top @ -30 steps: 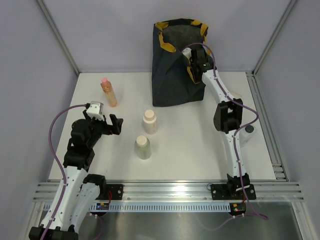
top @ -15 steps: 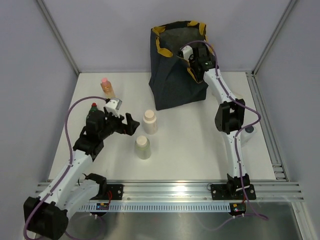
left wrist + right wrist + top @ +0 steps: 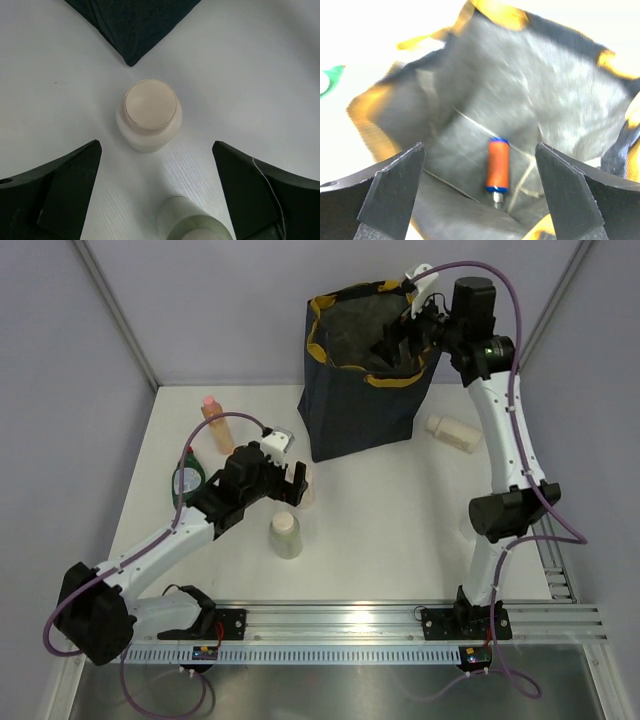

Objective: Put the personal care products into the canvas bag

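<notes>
The canvas bag (image 3: 352, 418) stands upright at the back, dark navy with a mustard rim. My right gripper (image 3: 401, 344) hangs open over its mouth with nothing in it. In the right wrist view, an orange bottle with blue ends (image 3: 498, 166) lies on the grey lining (image 3: 550, 95), below the right gripper (image 3: 480, 148). My left gripper (image 3: 297, 486) is open above an upright cream bottle (image 3: 149, 116), which sits ahead of the left gripper (image 3: 156, 149). A pale bottle (image 3: 285, 536) stands just in front. A peach bottle with a pink cap (image 3: 214, 423) stands at the left.
Another cream bottle (image 3: 452, 433) lies on its side to the right of the bag. A green bottle with a red cap lies under the left arm's cable. The bag's near corner (image 3: 131, 30) is close behind the cream bottle. Metal rails run along the table's near and right edges.
My right gripper has opened and risen above the bag's mouth, and the orange bottle now lies inside. The left arm has reached right, over the cream bottle.
</notes>
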Tool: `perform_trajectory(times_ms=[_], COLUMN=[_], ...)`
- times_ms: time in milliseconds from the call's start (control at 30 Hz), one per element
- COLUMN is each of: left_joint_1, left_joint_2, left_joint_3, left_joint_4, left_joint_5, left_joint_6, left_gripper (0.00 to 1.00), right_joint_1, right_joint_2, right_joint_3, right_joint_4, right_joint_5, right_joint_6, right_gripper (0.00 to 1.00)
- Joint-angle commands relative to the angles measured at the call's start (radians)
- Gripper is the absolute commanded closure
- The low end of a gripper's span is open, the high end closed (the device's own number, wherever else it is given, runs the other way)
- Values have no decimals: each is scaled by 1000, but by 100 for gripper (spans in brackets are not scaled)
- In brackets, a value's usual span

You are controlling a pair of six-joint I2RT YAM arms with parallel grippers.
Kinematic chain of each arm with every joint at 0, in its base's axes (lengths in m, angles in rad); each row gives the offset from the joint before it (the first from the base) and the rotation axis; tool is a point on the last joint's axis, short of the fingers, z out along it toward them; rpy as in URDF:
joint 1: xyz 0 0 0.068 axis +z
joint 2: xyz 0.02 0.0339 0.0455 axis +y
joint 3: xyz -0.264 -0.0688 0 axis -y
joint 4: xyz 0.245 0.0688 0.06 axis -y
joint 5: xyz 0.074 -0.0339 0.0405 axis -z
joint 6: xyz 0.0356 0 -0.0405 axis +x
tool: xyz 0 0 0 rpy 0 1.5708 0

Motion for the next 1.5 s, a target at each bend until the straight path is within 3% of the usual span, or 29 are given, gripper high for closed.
perform_trajectory(times_ms=[0,200,400,633,733,833,900,1033,1133,1267,1333,1467], left_joint_1=[-19,-32,-37,-37,-37,-37,-37,-33,-13,27,47,84], left_joint_2=[61,150,268,368,397,418,422,399,356,296,271,233], left_joint_3=[49,41,67,75,87,107,105,114,137,159,144,107], left_joint_4=[37,109,168,297,349,372,403,412,394,373,388,434], left_joint_5=[-73,-43,-145,-238,-251,-222,-190,-146,-69,80,133,267], left_joint_6=[48,61,56,21,10,13,24,36,19,-111,-162,-328], left_gripper=[1,1,1,11,24,46,68,98,100,100,100,100], right_joint_1=[6,6,6,4,6,4,6,4,6,12,22,133], right_joint_2=[-160,-372,-509,-593,-613,-633,-647,-662,-670,-682,-688,-724], right_joint_3=[-91,-390,-612,-763,-812,-855,-878,-903,-929,-1019,-1090,-1242], right_joint_4=[19,76,79,93,111,124,121,72,13,-31,7,194], right_joint_5=[-162,-276,-373,-394,-408,-411,-419,-430,-439,-442,-422,-148], right_joint_6=[50,56,54,58,76,81,70,-5,-108,-237,-226,-38], right_gripper=[1,1,0,1,0,1,0,0,0,1,0,1])
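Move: The white bottle, standing upright, is about 6 cm ahead of the left hand, 3 cm to its right and 11 cm below; the grey-green bottle stands some 13 cm nearer the base than it and 3 cm farther left. From the right hand the white bottle is roughly 15 cm back, 21 cm left and 34 cm down, the grey-green bottle 28 cm back, 24 cm left and as low. The canvas bag's middle is 12 cm ahead, 6 cm left and 24 cm below that hand. The white bottle is taken round its upper part, just under the cap: the open left hand sinks some 8 cm while easing forward onto it, pinches it, then lifts it with a slight drift right and back, rolling its left side down. The empty right hand, still wide open, pulls back about 22 cm off the bag mouth, first rising, then sinking well below its starting height, turning counter-clockwise and tipping down towards the white bottle. ##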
